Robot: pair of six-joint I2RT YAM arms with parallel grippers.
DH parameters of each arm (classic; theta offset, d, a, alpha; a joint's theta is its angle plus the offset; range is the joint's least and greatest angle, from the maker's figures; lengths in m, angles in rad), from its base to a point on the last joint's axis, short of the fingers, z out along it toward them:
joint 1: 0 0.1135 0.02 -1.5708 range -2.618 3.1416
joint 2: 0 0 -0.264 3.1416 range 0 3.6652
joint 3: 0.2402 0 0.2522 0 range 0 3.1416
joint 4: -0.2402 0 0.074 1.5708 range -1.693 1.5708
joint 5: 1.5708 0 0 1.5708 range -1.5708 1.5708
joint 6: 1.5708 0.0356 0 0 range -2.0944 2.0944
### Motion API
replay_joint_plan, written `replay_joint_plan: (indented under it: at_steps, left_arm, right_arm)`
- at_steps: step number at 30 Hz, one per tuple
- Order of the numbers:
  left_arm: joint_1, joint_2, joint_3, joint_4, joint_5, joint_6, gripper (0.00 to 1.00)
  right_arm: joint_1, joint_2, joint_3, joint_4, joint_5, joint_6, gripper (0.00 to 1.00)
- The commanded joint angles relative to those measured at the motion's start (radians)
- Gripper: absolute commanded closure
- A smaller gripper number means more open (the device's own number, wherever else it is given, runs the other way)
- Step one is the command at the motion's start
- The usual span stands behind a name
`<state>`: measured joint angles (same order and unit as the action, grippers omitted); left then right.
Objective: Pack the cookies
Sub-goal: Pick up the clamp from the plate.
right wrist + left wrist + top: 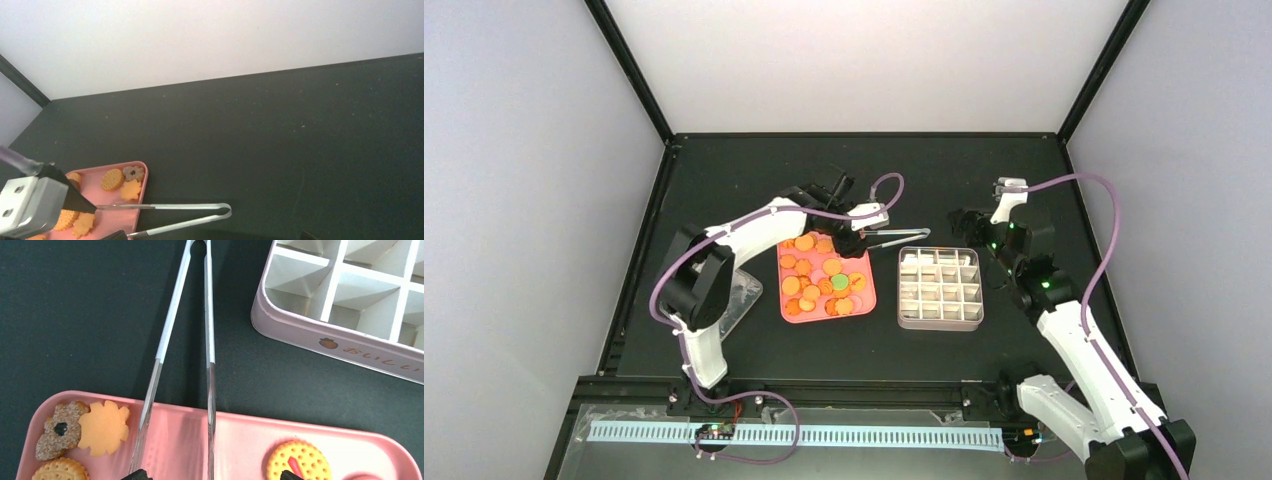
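The cookies (822, 285) lie spread out on a pink tray (873, 296); orange and brown flower shapes (103, 427) and a round yellow one (298, 460) show up close. Metal tongs (899, 238) rest with their tips on the tray's far edge. My left gripper (214, 475) straddles the tong tips (209, 340): the left finger touches one arm, the right finger stands apart, so it is open. A white box of compartments (940, 322), empty, sits right of the tray. My right gripper (972, 225) hovers behind the box, open, holding nothing.
A clear plastic lid (746, 298) lies left of the tray by the left arm. The box's pink-white wall (320, 335) is close to the tongs. Black frame posts and white walls ring the dark table; purple cables arch over both arms.
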<state>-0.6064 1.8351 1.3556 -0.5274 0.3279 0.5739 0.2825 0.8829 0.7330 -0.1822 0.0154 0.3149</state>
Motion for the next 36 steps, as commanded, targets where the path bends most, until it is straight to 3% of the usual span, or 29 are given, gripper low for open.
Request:
replay_joint_plan:
  at_steps: [1,8,13,17,29,36]
  left_arm:
    - [-0.021,0.059,0.073,-0.045,-0.03,0.01,0.31]
    - [-0.044,0.142,0.133,-0.07,-0.049,0.021,0.38]
    - [-0.05,0.178,0.149,-0.056,-0.062,0.026,0.5]
    - [-0.053,0.195,0.159,-0.05,-0.077,0.029,0.52]
    - [-0.054,0.167,0.126,-0.008,-0.119,0.008,0.98]
    - [-0.054,0.146,0.111,-0.014,-0.136,-0.01,0.99]
  right_arm:
    - [0.009,-0.024,0.021,-0.068,0.001,-0.021,0.09]
    - [0.008,-0.05,0.065,-0.115,0.005,-0.031,0.09]
    - [0.009,-0.055,0.087,-0.151,0.017,-0.05,0.09]
    - [0.009,-0.067,0.094,-0.163,0.003,-0.049,0.09]
    - [0.009,-0.095,0.141,-0.209,-0.025,-0.063,0.11]
    - [0.008,-0.104,0.149,-0.225,-0.025,-0.072,0.12]
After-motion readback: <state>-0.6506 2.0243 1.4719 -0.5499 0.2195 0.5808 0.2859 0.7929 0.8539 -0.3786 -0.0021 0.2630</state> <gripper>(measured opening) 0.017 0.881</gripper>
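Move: The clamp lies half on the plate's right rim, its middle about 3 cm ahead of the left hand, 6 cm to its right and 6 cm below. The plate's middle is some 2 cm back and 6 cm left; the orange flower cookie 6 cm ahead and 1 cm left, the divided tin roughly 7 cm back and 16 cm right. From the right hand the clamp is around 5 cm ahead, 17 cm left and 21 cm below. The clamp's nearer leg, just inside the plate's right rim, is what the left hand sinks onto, about 5 cm down with a slight drift right and then forward, fingers tilting steeper by some 10 degrees. Its part-open fingers shut almost fully, pinching that one leg. The right hand, empty and open, rises and draws back a little. ##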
